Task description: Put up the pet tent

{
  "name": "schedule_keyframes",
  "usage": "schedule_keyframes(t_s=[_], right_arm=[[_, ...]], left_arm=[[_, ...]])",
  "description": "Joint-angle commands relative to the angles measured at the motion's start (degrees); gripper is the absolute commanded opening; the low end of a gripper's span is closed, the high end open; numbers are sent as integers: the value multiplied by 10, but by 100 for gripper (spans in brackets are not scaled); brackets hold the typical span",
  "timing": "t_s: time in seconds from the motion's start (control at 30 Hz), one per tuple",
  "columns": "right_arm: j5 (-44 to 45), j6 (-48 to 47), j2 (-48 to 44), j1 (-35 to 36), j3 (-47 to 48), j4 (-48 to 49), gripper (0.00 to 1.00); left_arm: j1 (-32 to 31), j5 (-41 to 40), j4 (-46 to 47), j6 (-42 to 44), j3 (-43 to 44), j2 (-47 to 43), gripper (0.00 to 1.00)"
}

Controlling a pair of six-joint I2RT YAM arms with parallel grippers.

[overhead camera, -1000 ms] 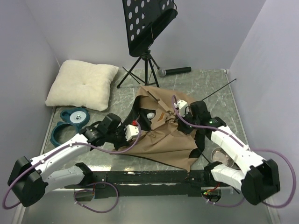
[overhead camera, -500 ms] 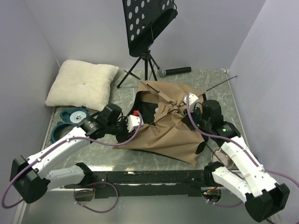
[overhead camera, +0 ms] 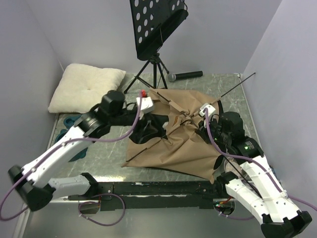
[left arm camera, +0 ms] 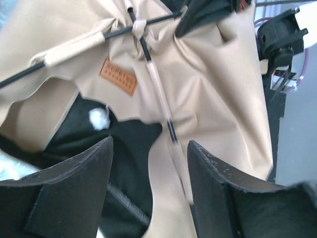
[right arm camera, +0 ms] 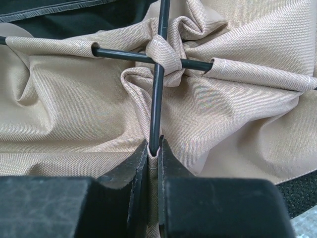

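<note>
The pet tent (overhead camera: pixel 173 141) lies spread in the middle of the table, tan fabric with a black lining showing at its left opening. My left gripper (overhead camera: pixel 146 102) hovers above the tent's back left; in the left wrist view it (left arm camera: pixel 151 193) stands open with nothing between its fingers (left arm camera: pixel 74 188), over the label patch (left arm camera: pixel 118 76) and a black pole. My right gripper (overhead camera: pixel 205 116) is at the tent's right side. In the right wrist view it (right arm camera: pixel 154 148) is shut on a fabric sleeve of the pet tent (right arm camera: pixel 74 99) where a black pole enters, just below the pole crossing (right arm camera: pixel 161 54).
A cream pillow (overhead camera: pixel 86 89) lies at the back left. A black music stand (overhead camera: pixel 156 25) rises behind the tent, with a microphone (overhead camera: pixel 184 75) on the table beside it. A thin pole end (overhead camera: pixel 237 84) juts toward the right wall. Teal rings (overhead camera: pixel 67 120) lie under my left arm.
My left gripper has let go of the tent's left edge, opened, and risen back over the tent. My right gripper has pulled its pole sleeve to the right, and the fabric has spread wider.
</note>
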Motion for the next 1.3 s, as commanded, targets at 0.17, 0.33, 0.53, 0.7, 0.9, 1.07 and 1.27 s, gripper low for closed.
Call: schedule_keyframes(t_s=[0.17, 0.33, 0.53, 0.7, 0.9, 1.07, 1.27], right_arm=[[-31, -17, -12, 7, 12, 61, 0], [-35, -15, -18, 7, 7, 63, 0], [-29, -5, -27, 7, 4, 68, 0], [-17, 2, -39, 7, -2, 66, 0], [20, 9, -28, 5, -15, 60, 0], [23, 31, 22, -13, -14, 60, 0], [-66, 32, 65, -56, 39, 8, 78]], left_arm=[[-59, 2, 5, -40, 25, 92, 57], [-78, -20, 18, -51, 10, 118, 57], [-79, -45, 13, -60, -6, 150, 32], [-80, -33, -10, -48, -45, 135, 1], [-82, -46, -32, 16, -175, 45, 1], [-78, -84, -39, 30, -183, 53, 1], [-50, -80, -31, 21, -157, 72, 1]])
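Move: The bare stretch of the near-left pole lies some 4 cm to the left hand's right, 2 cm back and 12 cm below. The pole crossing is about 12 cm right of that hand, 4 cm ahead and 12 cm down; the black opening is 4 cm ahead, 2 cm right, 14 cm down. From the right hand, which still grips the other pole's sleeve, that bare stretch lies about 15 cm left, 4 cm back and 5 cm down, the crossing 6 cm ahead, 5 cm left and 4 cm down. Left hand sinks about 15 cm, veering right then back, and pinches the bare pole; right fingers open off theirs. ##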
